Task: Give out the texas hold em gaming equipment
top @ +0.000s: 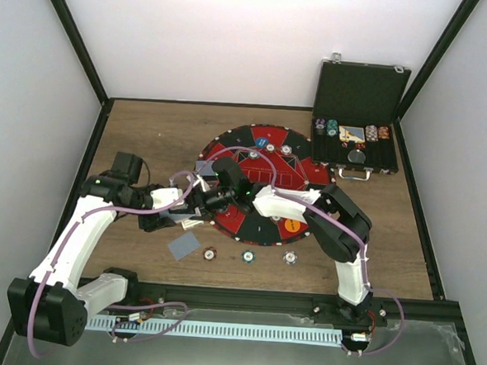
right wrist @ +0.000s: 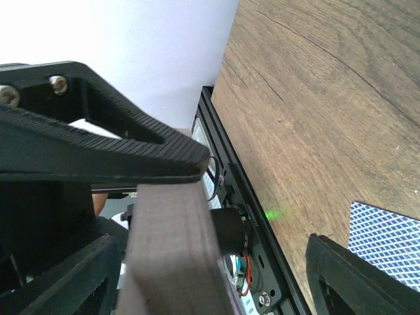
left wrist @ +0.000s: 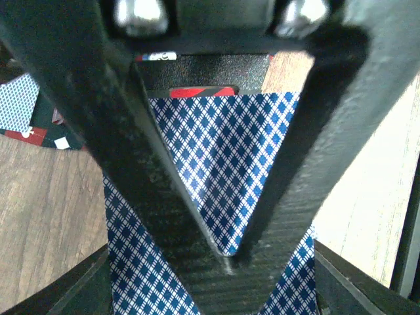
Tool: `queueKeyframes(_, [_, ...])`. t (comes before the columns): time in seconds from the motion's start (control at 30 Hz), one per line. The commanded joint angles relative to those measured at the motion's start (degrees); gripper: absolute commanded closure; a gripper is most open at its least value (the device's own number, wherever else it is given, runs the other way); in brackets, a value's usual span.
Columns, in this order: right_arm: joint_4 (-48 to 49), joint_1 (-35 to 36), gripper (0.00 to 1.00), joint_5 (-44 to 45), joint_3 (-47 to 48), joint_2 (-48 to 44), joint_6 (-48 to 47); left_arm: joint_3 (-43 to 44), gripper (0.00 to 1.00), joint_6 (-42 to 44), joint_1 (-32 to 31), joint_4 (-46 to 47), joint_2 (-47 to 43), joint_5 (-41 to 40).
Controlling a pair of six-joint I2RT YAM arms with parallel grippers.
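Note:
The deck of playing cards (left wrist: 216, 164), blue-diamond backs up, sits between my left gripper's (left wrist: 210, 292) own fingers (left wrist: 69, 292), which are shut on its side edges. In the top view the left gripper (top: 170, 213) and right gripper (top: 213, 200) meet at the mat's left edge, hiding the deck. My right gripper (right wrist: 207, 282) is open and straddles the deck's thickness (right wrist: 170, 249). One of its fingers (left wrist: 157, 184) lies across the top card, and the other stands clear. One card (top: 183, 245) lies face down on the wood, and three poker chips (top: 248, 255) sit in a row beside it.
The round red-and-black mat (top: 298, 173) carries a blue button (top: 263, 141), an orange button (top: 291, 225) and another card (top: 204, 170) at its left rim. The open black case (top: 361, 90) with chip stacks stands at the back right. The black rail (right wrist: 252, 220) runs along the near table edge.

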Motion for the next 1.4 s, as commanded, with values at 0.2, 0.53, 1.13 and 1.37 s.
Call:
queueKeyframes(0.2, [1.1, -1.5, 0.34, -1.1, 1.8, 2.3, 0.5, 2.0, 0.96, 0.7, -0.2, -0.3, -1.4, 1.5])
queueKeyframes(0.53, [1.7, -4.5, 0.46, -0.4, -4.3, -1.2, -0.6, 2.2, 0.96, 1.0, -0.2, -0.4, -1.5, 1.5])
queueKeyframes(1.13, [-0.9, -6.0, 0.89, 2.1, -7.7, -10.7, -1.5, 1.2, 0.96, 1.0, -0.2, 0.5, -1.4, 1.2])
queueKeyframes(1.37, [-2.1, -7.0, 0.93, 2.4, -10.5, -13.5, -2.2, 1.0, 0.96, 1.1, -0.2, 0.7, -1.5, 0.9])
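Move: The card deck is already in my left hand, its middle about 2 cm to the right of that hand's point, level with it in depth and height. From my right hand, whose open fingers straddle it, the deck's middle is right at the fingers, about 1 cm below. About 13 cm below my right hand lie the loose card, 10 cm back and straight in line, the brown chip, 12 cm back and 8 cm right, and the board card, 13 cm ahead and 5 cm right. My left hand stays put and keeps its hold on the deck's sides while my right dips about 1 cm over the blue-backed top card, then draws away some 6 cm to the right, easing forward 2–3 cm and rising about 3 cm partway along. Its wide-open fingers close nearly shut on the way, ending with the top card's outer end pinched between them. ##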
